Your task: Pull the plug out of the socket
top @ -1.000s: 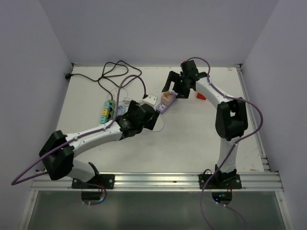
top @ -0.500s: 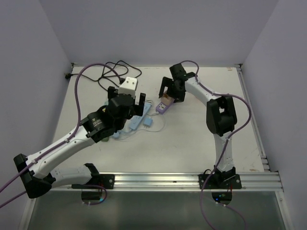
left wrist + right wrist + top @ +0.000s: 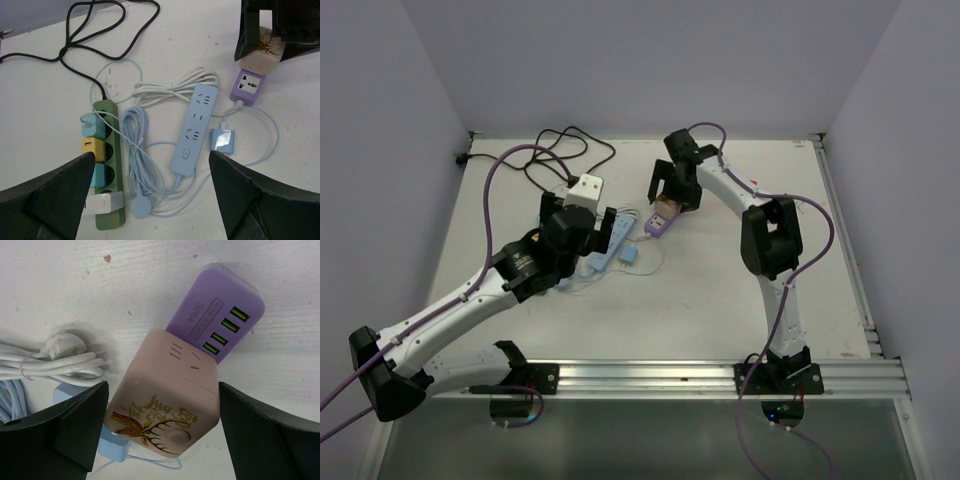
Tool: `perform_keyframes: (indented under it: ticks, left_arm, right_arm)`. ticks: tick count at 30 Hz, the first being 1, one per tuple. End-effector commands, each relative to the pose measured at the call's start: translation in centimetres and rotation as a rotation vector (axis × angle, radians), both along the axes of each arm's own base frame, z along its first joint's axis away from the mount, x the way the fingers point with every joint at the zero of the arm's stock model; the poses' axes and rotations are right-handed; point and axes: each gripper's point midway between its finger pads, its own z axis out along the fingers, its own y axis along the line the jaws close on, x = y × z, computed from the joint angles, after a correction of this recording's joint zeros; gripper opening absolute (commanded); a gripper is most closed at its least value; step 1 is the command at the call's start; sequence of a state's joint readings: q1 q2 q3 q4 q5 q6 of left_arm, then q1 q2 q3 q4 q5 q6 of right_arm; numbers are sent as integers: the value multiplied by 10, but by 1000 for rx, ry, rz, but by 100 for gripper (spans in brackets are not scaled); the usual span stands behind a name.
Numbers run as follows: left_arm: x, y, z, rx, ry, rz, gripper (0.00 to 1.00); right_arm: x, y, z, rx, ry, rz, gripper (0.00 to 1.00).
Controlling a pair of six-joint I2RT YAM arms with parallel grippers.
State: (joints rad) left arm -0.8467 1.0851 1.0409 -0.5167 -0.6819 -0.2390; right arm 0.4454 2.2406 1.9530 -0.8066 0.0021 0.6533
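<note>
A pink cube plug (image 3: 165, 405) with a deer print sits pushed into the end of a purple socket block (image 3: 220, 315) on the white table. My right gripper (image 3: 162, 407) is open and straddles the pink cube, one finger on each side. From above, the cube (image 3: 666, 208) and purple block (image 3: 658, 226) lie under that gripper (image 3: 672, 190). My left gripper (image 3: 151, 165) is open and empty, hovering high over a light blue power strip (image 3: 195, 130).
A green power strip (image 3: 102, 165) holds teal, yellow and white adapters. Beside it lie coiled pale blue cable, a bundled white cord (image 3: 165, 90) and a small blue charger (image 3: 223, 141). A black cable (image 3: 560, 150) loops at the back left. Walls enclose the table.
My left arm has lifted higher and now hovers over the power strips. My right gripper has moved left and come down around the pink cube.
</note>
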Motion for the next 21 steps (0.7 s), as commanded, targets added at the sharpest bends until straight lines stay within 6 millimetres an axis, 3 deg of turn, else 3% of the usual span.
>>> perform_keyframes:
  ticks: [1, 2, 3, 7, 11, 14, 15, 16, 17, 18, 21]
  left_arm:
    - [3, -3, 10, -28, -30, -24, 100]
    - [3, -3, 9, -28, -25, -26, 99]
    - [2, -3, 8, -29, -21, -30, 100]
    - [2, -4, 7, -31, -15, -34, 100]
    - [2, -6, 6, -40, -10, -40, 100]
    - [3, -12, 3, -57, 8, -55, 100]
    - [2, -18, 0, -75, 24, -69, 100]
    - [3, -20, 1, -89, 29, -71, 100]
    - [2, -25, 0, -118, 41, -74, 99]
    - [3, -28, 0, -140, 43, -75, 100]
    - [2, -43, -11, -214, 63, -102, 100]
  right_arm:
    - [3, 0, 16, -13, -24, -18, 90]
    - [5, 3, 18, -4, -30, -9, 86]
    - [7, 5, 20, 1, -34, 1, 75]
    - [14, 12, 23, -4, -42, 52, 63]
    - [17, 32, 34, 31, -79, 157, 50]
    - [17, 46, 47, 103, -143, 222, 40]
    - [17, 48, 64, 128, -183, 233, 35]
    - [16, 52, 62, 153, -203, 257, 32]
    - [13, 54, 81, 183, -243, 275, 28]
    - [12, 57, 74, 194, -242, 289, 28]
    - [5, 64, 97, 272, -333, 333, 28]
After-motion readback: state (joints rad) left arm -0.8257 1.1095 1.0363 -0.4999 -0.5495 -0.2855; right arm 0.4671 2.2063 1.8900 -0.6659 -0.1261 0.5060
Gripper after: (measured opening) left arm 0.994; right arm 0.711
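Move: The pink plug, still seated on the purple socket strip, is already between the right gripper's open fingers, its middle about 1 cm below the hand point; the strip lies some 4 cm below. From the right hand, the white cable bundle is about 10 cm left and 2 cm back, and the small blue plug some 9 cm left and 11 cm back. From the left hand, the purple strip lies roughly 17 cm ahead, 19 cm right and 21 cm lower. Close the right fingers on the sides of the pink plug until they stop well short of shut, then keep that grip and bring the plug some 3 cm left towards the white cable bundle, easing forward a little and back again, up about 1 cm at most, turning counter-clockwise about 10 degrees. Bring the open left gripper about 2 cm right and slightly down towards the purple strip. ##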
